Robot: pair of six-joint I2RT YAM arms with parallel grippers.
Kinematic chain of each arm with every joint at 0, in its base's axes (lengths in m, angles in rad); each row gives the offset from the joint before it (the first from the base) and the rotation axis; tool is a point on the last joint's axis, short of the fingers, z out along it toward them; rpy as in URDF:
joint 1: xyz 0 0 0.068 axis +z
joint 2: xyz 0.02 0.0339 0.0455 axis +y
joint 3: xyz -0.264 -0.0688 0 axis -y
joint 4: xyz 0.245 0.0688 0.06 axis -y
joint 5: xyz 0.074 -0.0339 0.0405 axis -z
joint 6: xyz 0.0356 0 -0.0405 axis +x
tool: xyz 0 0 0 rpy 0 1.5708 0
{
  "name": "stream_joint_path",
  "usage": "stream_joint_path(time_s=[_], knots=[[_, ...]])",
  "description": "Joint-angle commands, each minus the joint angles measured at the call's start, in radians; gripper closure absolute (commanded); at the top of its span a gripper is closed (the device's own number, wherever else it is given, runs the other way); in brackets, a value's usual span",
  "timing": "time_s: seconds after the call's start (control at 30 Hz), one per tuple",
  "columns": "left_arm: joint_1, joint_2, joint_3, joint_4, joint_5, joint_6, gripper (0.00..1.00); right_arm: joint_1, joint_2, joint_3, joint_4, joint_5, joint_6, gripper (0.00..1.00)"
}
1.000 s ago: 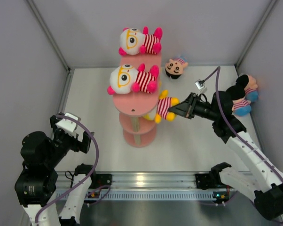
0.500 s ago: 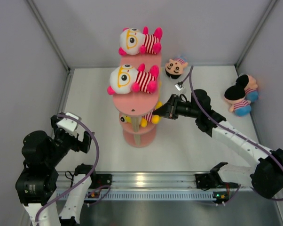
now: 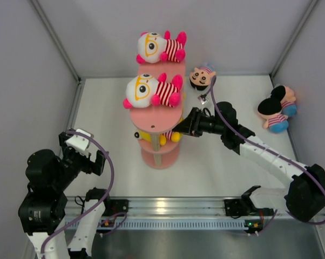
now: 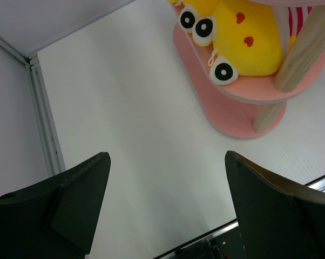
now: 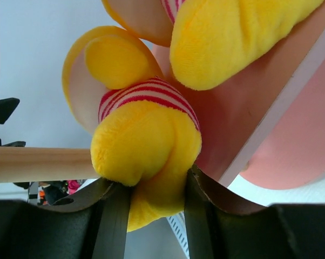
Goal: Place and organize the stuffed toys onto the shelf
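Note:
The salmon-pink shelf [image 3: 151, 117] stands mid-table. A white-faced doll with orange glasses [image 3: 160, 47] lies on its top tier and a second one [image 3: 151, 90] on the same tier. The yellow bear [image 3: 168, 136] lies on a lower tier, half hidden under the one above. My right gripper [image 3: 180, 128] reaches in from the right. In the right wrist view its jaws [image 5: 154, 194] pinch the bear's yellow limb [image 5: 146, 151], next to the shelf's edge [image 5: 249, 102]. My left gripper [image 4: 168, 205] hangs open over bare table, left of the shelf, with the bear's face [image 4: 243, 38] ahead.
A black-haired doll [image 3: 201, 77] lies on the table behind the shelf's right side. Two black-haired dolls lie by the right wall. A wooden post [image 5: 38, 164] runs just left of the right gripper. Grey walls close off three sides.
The right arm has swung left and carried the yellow bear from beside the shelf onto the lower tier, under the tier above. The left arm has not moved.

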Motion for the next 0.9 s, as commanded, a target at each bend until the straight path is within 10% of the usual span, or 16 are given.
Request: stream_joint_path(time_s=[0.0,0.27,0.57,0.87], knots=[[0.002,-0.008,-0.006,0.040,0.010,0.008,0.07,0.012,0.000,0.061,-0.020,0.030,-0.051,0.60],[0.002,-0.008,-0.003,0.038,0.013,0.008,0.07,0.012,0.021,0.088,-0.040,0.033,-0.069,0.52],[0.002,-0.011,-0.016,0.038,0.018,0.013,0.07,0.012,-0.084,0.144,-0.240,0.133,-0.202,0.01],[0.002,-0.011,-0.014,0.037,0.004,0.014,0.06,-0.035,-0.203,0.321,-0.581,0.237,-0.426,0.01]])
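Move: The yellow toy lies on the middle shelf, its feet still between the right hand's part-open fingers; its middle is about 7 cm left, 2 cm back and roughly level. Another yellow toy sits some 9 cm ahead and 5 cm left on the same board. The nearer top-board panda is around 13 cm ahead, 8 cm left and 15 cm higher. From the left hand the first yellow toy is about 11 cm ahead, 24 cm right and 12 cm lower. The right fingers let go of the yellow toy's feet, opening from partly open to fully wide while the hand stays almost in place. The hand then backs out of the shelf side, rising and moving right by about 5 cm each way. As it leaves, the wrist rolls and tips the fingers down some 15 degrees. ##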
